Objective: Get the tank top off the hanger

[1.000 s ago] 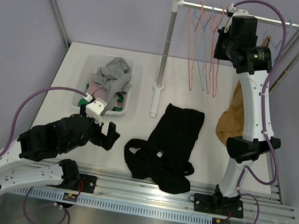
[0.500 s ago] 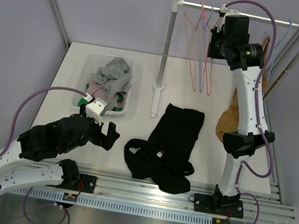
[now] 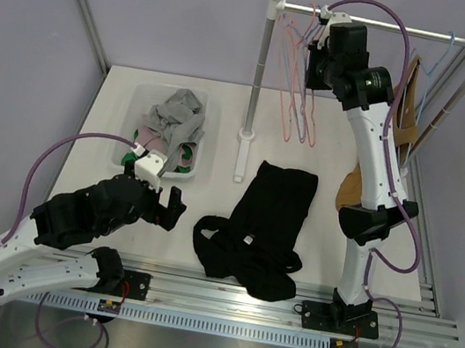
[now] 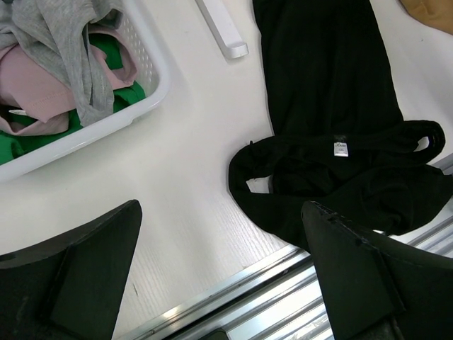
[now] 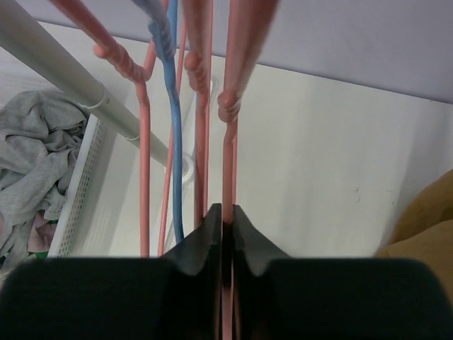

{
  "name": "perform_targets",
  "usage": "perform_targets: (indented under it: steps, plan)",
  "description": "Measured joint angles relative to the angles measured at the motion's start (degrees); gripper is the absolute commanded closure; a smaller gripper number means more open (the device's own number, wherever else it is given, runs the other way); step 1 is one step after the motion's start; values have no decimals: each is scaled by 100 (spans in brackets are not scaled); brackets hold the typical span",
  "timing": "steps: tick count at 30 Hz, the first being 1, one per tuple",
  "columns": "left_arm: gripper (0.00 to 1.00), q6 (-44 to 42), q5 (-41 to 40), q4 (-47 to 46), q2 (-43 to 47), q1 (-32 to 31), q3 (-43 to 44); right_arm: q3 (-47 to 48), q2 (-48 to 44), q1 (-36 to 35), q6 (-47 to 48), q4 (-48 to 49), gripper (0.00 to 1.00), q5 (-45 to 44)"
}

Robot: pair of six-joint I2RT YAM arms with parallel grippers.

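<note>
A black tank top [image 3: 261, 228] lies crumpled flat on the white table near the front edge; it also shows in the left wrist view [image 4: 340, 134]. My right gripper [image 3: 316, 61] is up at the rail [image 3: 391, 27], shut on a pink hanger [image 5: 228, 170]; more pink hangers and a blue hanger [image 5: 173, 142] hang bunched beside it [image 3: 296, 86]. My left gripper [image 3: 164, 207] is open and empty, well above the table left of the tank top, its fingers [image 4: 78, 276] apart.
A white basket [image 3: 138, 123] of grey, pink and green clothes stands at the back left. The rack's upright post [image 3: 258, 80] and base stand mid-table. A tan garment [image 3: 365, 183] hangs at the right behind the right arm. A metal rail runs along the front edge.
My right gripper has slid left along the rail with the pink hanger, pushing the hangers into a tighter bunch toward the post. The left arm and tank top have not moved.
</note>
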State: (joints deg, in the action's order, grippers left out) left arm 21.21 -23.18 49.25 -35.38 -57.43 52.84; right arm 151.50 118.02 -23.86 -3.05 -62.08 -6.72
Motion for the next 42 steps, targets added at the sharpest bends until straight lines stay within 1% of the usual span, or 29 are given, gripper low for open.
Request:
perform_targets:
  steps: [3, 6, 7, 10, 11, 13, 14, 15, 16, 18, 20, 24, 27, 29, 34, 40, 41, 42]
  plan:
    - [1, 0, -2, -2, -4, 13, 0, -2, -4, 0, 35, -20, 72, -107]
    - [1, 0, -2, 0, -4, 17, 0, -63, -76, 0, 52, -44, 54, -245]
    - [1, 2, -2, 0, -7, 17, 0, -103, -136, 0, 61, -61, 45, -295]
    - [1, 52, -9, -4, -55, 24, 7, -313, -446, 0, 107, -111, 37, -413]
    - [1, 118, -33, 0, -105, 24, 15, -404, -634, 0, 111, -118, 31, -455]
    - [1, 267, -61, -17, -297, 24, 61, -516, -964, 0, 90, -146, 25, -522]
    - [1, 337, -61, -74, -424, 17, 81, -573, -1158, 0, 90, -179, 16, -570]
    - [1, 417, -57, -170, -570, -9, 92, -680, -1403, 0, 63, -188, 11, -590]
    - [1, 472, -55, -245, -719, -52, 103, -841, -1676, 0, 37, -201, 1, -608]
    - [1, 605, -31, -509, -1134, -216, 140, -1259, -2264, 0, -9, -225, 0, -588]
    - [1, 719, 37, -811, -1613, -354, 164, -1886, -2983, 0, -66, -166, 0, -520]
    - [1, 894, 273, -1519, -2684, -568, 173, -3950, -4769, -2, -332, 278, 0, -76]
    - [1, 964, 468, -2048, -3460, -636, 190, -5344, -5849, -9, -621, 629, 0, 306]
    - [1, 997, 540, -2297, -3915, -651, 216, -6089, -6448, -9, -809, 822, 0, 570]
    - [1, 1034, 708, -2761, -5296, -649, 603, -7176, -7232, -11, -1128, 1029, 0, 1097]
    - [1, 1088, 839, -3032, -6776, -682, 1226, -7860, -7641, -11, -1263, 1143, 1, 1652]
    - [3, 1106, 820, -3029, -6992, -699, 1357, -7886, -7678, -11, -1263, 1141, 0, 1720]
    - [14, 1128, 809, -3032, -7180, -719, 1456, -7888, -7711, -9, -1263, 1147, 1, 1784]
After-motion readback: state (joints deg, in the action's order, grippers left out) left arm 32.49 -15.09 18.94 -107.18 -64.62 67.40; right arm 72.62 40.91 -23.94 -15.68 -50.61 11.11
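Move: From the left hand, the black tank top lies about 22 cm to the right, 5 cm ahead and 23 cm below. The clothes basket is some 30 cm ahead and 12 cm left of that hand, the rack foot 27 cm ahead and 15 cm right. The right hand holds a pink hanger between its fingertips, the other empty hangers about 4 cm to its left; from it, the black tank top lies 28 cm back, 10 cm left and 37 cm down. The right fingers open wide and let go of the pink hanger, and the hand draws back about 30 cm, swinging somewhat right, rising and then sinking, its left side rolling up. After a short wait the left hand sweeps right and down, just over 20 cm each, onto the black tank top beside its label, fingers tipping steeper and staying wide open; touch isn't clear. ##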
